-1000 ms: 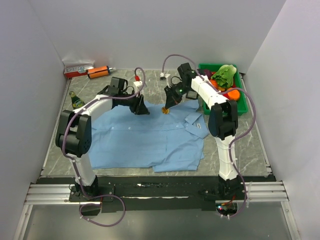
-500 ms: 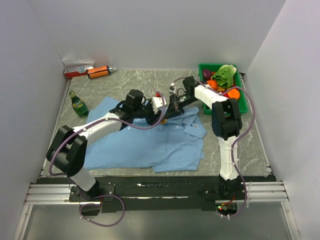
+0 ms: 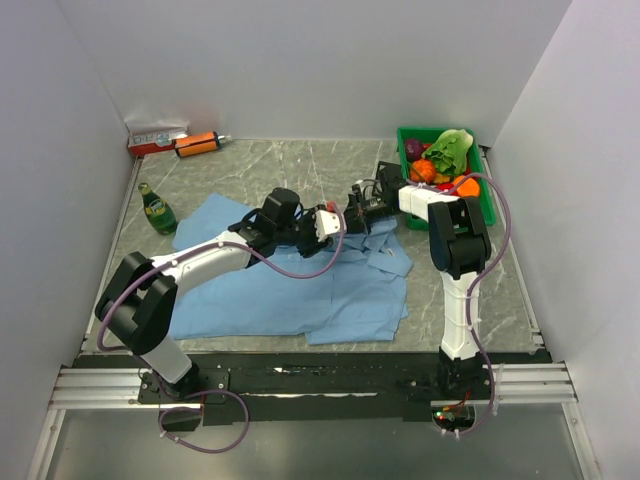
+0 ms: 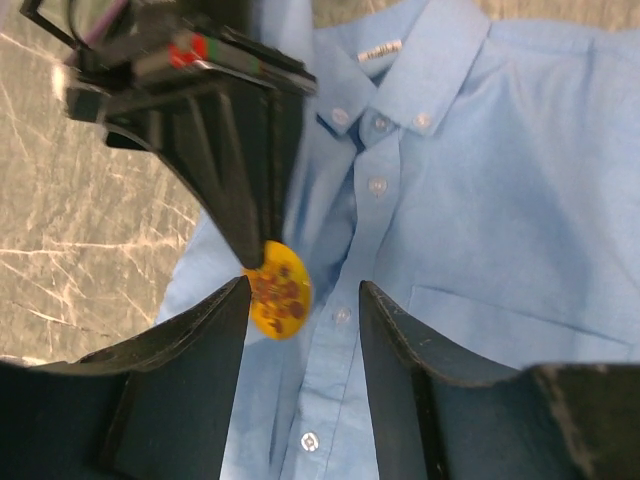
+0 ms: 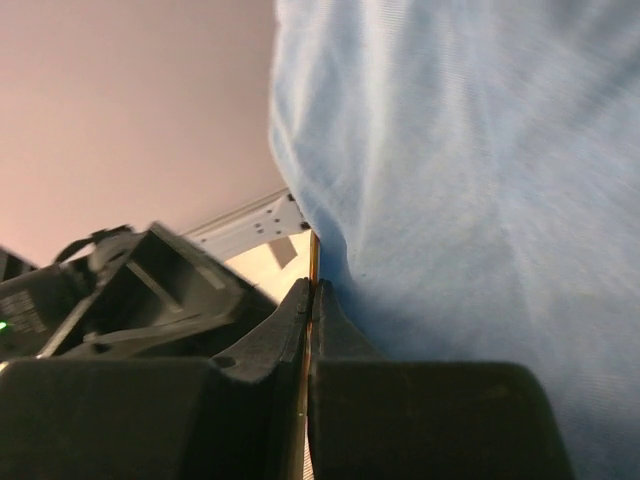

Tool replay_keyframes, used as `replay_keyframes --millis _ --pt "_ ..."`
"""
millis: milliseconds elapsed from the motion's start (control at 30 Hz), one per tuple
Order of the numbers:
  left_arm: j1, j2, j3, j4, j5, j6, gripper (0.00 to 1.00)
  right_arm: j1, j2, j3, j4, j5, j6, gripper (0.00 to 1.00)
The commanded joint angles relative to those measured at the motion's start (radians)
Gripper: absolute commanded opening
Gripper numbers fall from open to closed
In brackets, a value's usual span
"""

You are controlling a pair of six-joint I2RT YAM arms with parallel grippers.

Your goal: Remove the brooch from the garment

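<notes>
The brooch [image 4: 278, 290] is a small gold disc with brown dots, seen edge-on as a thin gold line [image 5: 314, 258] in the right wrist view. My right gripper [image 5: 312, 290] is shut on it and holds it just above the garment [image 3: 300, 275], a light blue button-up shirt spread flat on the table. In the left wrist view the right gripper's black fingers [image 4: 240, 200] come down onto the disc's top edge. My left gripper [image 4: 300, 300] is open over the button placket [image 4: 345, 310], facing the right gripper [image 3: 355, 212]. The brooch hangs between its jaws, close to the left finger [image 4: 205, 335].
A green bin [image 3: 485, 205] of toy vegetables stands at the back right, close behind the right arm. A green bottle [image 3: 157, 210] stands by the shirt's left edge. An orange tube [image 3: 197, 145] and a small box [image 3: 157, 137] lie at the back left.
My left arm moved a little to the right, bringing its jaws, slightly wider, around the brooch. The right gripper moved slightly toward the front, still holding it.
</notes>
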Motion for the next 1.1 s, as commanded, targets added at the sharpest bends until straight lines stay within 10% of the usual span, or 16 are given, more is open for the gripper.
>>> replay_keyframes --millis 0,867,1067 --pt "-0.012 -0.022 -0.030 -0.008 -0.014 0.101 0.53 0.008 -0.053 -0.030 0.179 -0.101 0.164 0.00" --pt "-0.021 0.046 0.011 0.066 -0.172 0.069 0.04 0.008 -0.056 -0.090 0.310 -0.141 0.281 0.00" --pt "-0.017 0.050 0.041 0.046 -0.174 0.017 0.01 0.005 -0.073 -0.095 0.396 -0.166 0.300 0.30"
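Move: The brooch juts from my right fingertips, its middle some 2 cm to the left of my right hand point and 1 cm lower; from my open left hand it is about 2 cm ahead, 2 cm right and 3 cm down. The shirt body lies roughly 12 cm below my left hand, centred 10 cm left and 8 cm back. Its folded cuff is about 14 cm right and 4 cm back, the green crate 27 cm right and 13 cm ahead. I lower my left hand about 2 cm onto the brooch, then ease it some 2 cm forward as its half-open fingers close and pinch the gold disc beside my right fingertips, the wrist tilting under 10 degrees. My right hand stays almost in place, keeping its grip, and only at the end starts to open. ##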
